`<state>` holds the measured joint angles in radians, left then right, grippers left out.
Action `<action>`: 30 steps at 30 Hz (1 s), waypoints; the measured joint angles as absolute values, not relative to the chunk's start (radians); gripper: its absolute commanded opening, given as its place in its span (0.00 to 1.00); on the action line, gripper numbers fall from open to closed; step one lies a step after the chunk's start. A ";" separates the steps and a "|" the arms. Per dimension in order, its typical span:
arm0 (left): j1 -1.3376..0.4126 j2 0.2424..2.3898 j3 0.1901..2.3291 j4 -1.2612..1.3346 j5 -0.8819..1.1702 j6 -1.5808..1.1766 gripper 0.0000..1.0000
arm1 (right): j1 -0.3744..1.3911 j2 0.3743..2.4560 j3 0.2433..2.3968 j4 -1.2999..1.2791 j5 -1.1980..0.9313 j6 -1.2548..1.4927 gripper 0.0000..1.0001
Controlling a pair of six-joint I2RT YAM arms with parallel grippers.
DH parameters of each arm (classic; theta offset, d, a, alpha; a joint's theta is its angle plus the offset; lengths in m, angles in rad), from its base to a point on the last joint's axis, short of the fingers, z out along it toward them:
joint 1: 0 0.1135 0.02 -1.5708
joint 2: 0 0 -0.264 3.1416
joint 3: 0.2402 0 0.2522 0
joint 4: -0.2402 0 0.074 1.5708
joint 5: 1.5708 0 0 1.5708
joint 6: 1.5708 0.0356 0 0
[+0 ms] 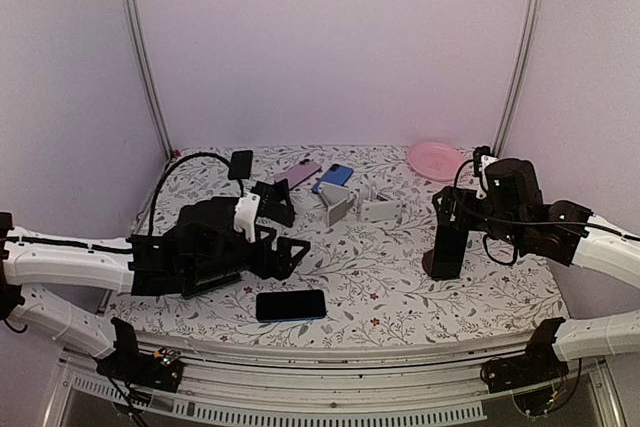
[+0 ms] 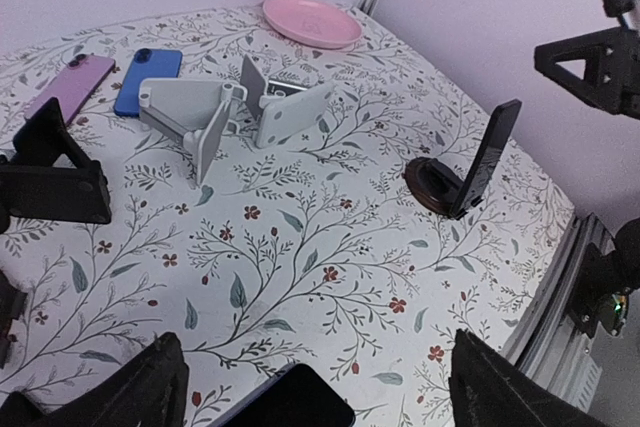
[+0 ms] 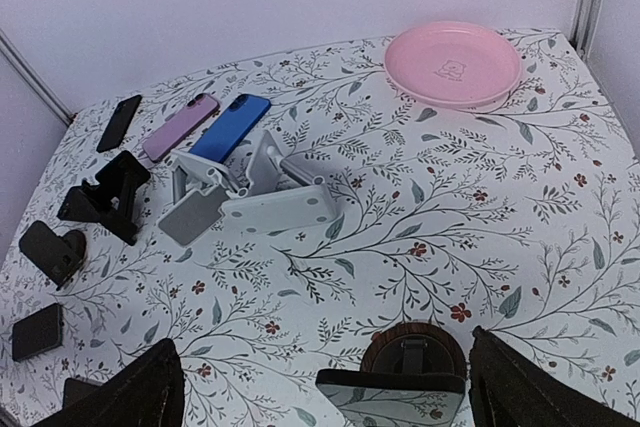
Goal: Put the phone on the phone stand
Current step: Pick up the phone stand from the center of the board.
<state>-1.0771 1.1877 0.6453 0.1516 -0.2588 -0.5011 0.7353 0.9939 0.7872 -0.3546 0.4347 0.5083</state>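
Observation:
A black phone (image 1: 291, 304) lies flat near the table's front edge. In the left wrist view its corner (image 2: 290, 402) shows at the bottom, between my fingers. My left gripper (image 1: 285, 247) (image 2: 315, 347) hovers just behind it, open and empty. A second dark phone (image 1: 447, 239) (image 2: 487, 152) (image 3: 395, 399) leans upright on a round brown phone stand (image 2: 428, 182) (image 3: 415, 347) at the right. My right gripper (image 1: 452, 209) (image 3: 322, 342) hangs open above and around that phone, not touching it.
Two white stands (image 1: 338, 202) (image 1: 380, 209) sit mid-table, with a black folding stand (image 1: 275, 202) to their left. Purple (image 1: 297, 174), blue (image 1: 332, 177) and black (image 1: 240, 164) phones lie at the back. A pink plate (image 1: 436, 159) sits back right.

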 measured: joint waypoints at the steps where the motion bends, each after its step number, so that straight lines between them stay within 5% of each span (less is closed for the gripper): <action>1: -1.066 1.219 0.668 0.148 -0.250 -0.497 0.88 | 0.745 0.989 0.794 -0.356 0.430 0.508 0.99; 30: -0.764 2.102 1.434 0.011 0.007 -0.222 0.53 | 0.918 0.948 0.843 -0.356 0.423 0.558 0.99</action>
<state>-0.7635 2.1017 1.4342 0.0113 0.0067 -0.2222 0.9176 0.9478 0.8433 -0.3561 0.4232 0.5575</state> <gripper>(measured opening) 0.546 0.989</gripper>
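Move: The white phone stand at the board's center lies about 26 cm ahead of my left hand, some 10 cm to its right and 15 cm below. The second white stand is about 10 cm to the right of that stand, roughly level with it. The black stand is some 15 cm to the left of it, and the blue phone about 9 cm beyond it. From my right hand the center stand lies roughly 18 cm ahead, 24 cm left and 18 cm below. I swing my left hand out towards the white center stand, nearly 20 cm forward and about 8 cm right, sinking some 10 cm, mostly in the later half. On the way I roll it about 15 degrees, left side rising, and narrow the fingers to roughly half open, stopping short of the stand. My empty right hand, still wide open, drifts left, up and back, around 4–5 cm each way. ##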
